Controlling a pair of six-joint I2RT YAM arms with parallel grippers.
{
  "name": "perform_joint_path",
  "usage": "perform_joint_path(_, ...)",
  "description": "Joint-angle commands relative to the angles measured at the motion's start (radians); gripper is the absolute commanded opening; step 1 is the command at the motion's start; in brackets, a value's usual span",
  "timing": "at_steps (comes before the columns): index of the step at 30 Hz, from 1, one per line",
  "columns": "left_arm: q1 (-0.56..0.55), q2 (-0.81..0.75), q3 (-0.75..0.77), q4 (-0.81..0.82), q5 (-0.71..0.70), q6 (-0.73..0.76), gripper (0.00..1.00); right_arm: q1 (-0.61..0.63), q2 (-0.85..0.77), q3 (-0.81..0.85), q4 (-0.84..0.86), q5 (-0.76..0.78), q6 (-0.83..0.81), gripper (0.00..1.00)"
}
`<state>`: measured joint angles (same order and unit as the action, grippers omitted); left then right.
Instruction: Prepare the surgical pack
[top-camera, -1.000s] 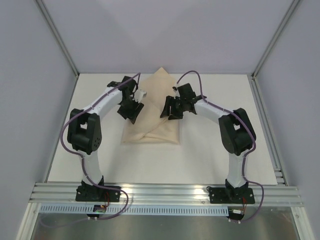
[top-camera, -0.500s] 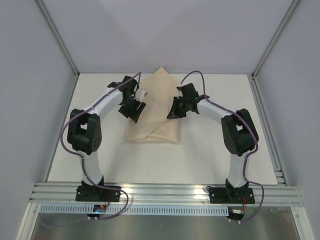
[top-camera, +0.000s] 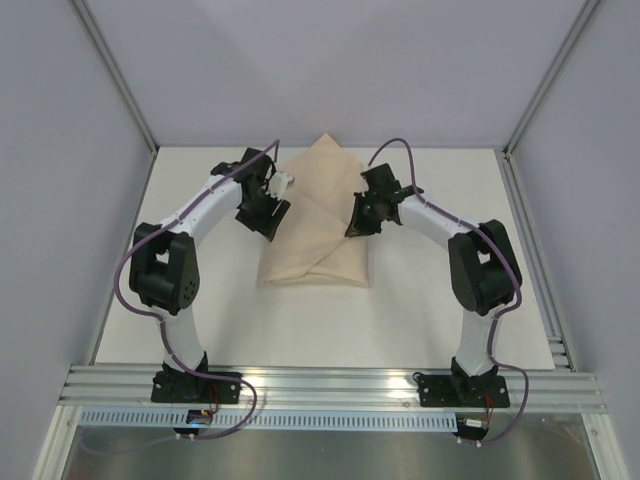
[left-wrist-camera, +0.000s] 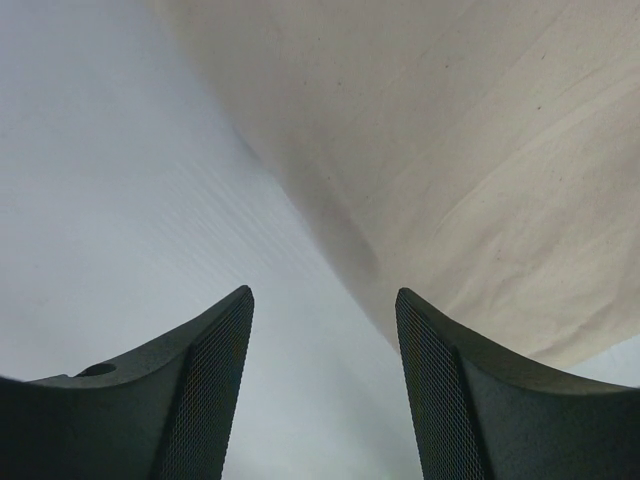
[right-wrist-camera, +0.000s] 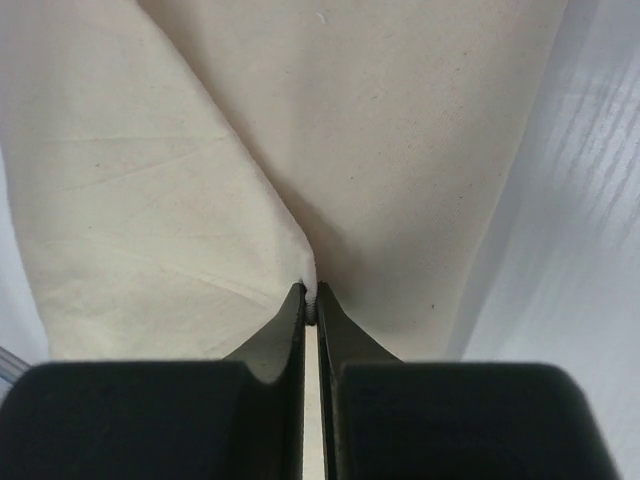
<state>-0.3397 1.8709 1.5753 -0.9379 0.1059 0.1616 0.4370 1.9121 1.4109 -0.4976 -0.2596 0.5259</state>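
The surgical pack is a beige cloth bundle (top-camera: 318, 225) folded in the middle of the table, with a pointed flap toward the back wall. My right gripper (top-camera: 352, 231) is shut on a fold of the cloth (right-wrist-camera: 310, 285) at the bundle's right edge. My left gripper (top-camera: 268, 232) is open and empty at the bundle's left edge. In the left wrist view its fingers (left-wrist-camera: 215, 380) frame bare table, with the cloth (left-wrist-camera: 470, 160) just to the right. Tray, scissors, tweezers and gauze are hidden.
The white table (top-camera: 420, 300) has grey walls on three sides and an aluminium rail (top-camera: 330, 385) along the near edge. Metal frame posts (top-camera: 120, 80) rise at the back corners.
My right gripper has pulled the cloth to the right and back, and the whole bundle has shifted right with it. My left gripper has drawn back slightly from the cloth.
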Motion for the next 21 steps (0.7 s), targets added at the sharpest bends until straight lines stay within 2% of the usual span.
perform_joint_path(1,-0.002,0.019,-0.026,0.022,0.008,-0.016,0.68,-0.02,0.051,0.048,-0.067,0.115,-0.043,0.0)
perform_joint_path(5,-0.002,0.053,-0.04,0.031,0.008,-0.016,0.68,-0.008,0.093,0.103,-0.124,0.177,-0.081,0.05)
perform_joint_path(7,-0.002,0.059,-0.044,0.033,0.002,-0.014,0.67,-0.006,0.091,0.112,-0.151,0.221,-0.099,0.14)
perform_joint_path(12,-0.002,0.059,-0.046,0.034,0.012,-0.008,0.67,-0.004,0.042,0.123,-0.186,0.26,-0.135,0.27)
perform_joint_path(13,-0.002,0.059,-0.046,0.034,0.012,-0.008,0.67,-0.004,0.028,0.123,-0.188,0.291,-0.141,0.36)
perform_joint_path(16,-0.002,0.045,-0.041,0.027,0.02,-0.004,0.67,-0.004,-0.025,0.12,-0.193,0.307,-0.152,0.55)
perform_joint_path(19,-0.002,0.016,-0.038,0.021,0.029,0.003,0.67,-0.009,-0.067,0.096,-0.18,0.303,-0.158,0.66)
perform_joint_path(21,-0.002,-0.01,-0.037,0.019,0.026,0.016,0.67,-0.018,-0.068,0.088,-0.176,0.278,-0.158,0.68)
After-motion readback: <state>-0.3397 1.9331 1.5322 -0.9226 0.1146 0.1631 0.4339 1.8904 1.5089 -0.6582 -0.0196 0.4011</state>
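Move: The right fingers hold the fold tip closed; its resting place on the wrapped pack is about 1 cm to their right and 2 cm below. From the right hand, the pack's near right corner lies some 12 cm back and 4 cm right, and the cloth's far peak about 23 cm ahead and 6 cm left. The left hand hovers open by the pack's left edge, which is about 2 cm to its right and 5 cm below; the fold tip lies some 20 cm right of that hand. The right hand draws the pinched fold tip to the right and lowers it about 2 cm onto the wrapped pack, then opens wide, lets go and goes on right and up, clear of the cloth, its wrist rolling some 15 degrees so that the left side drops. The left hand, fingers staying open, first sinks about 3.5 cm and eases about 1 cm back at the pack's left edge, then stays there with its inner finger coming down against the cloth. ##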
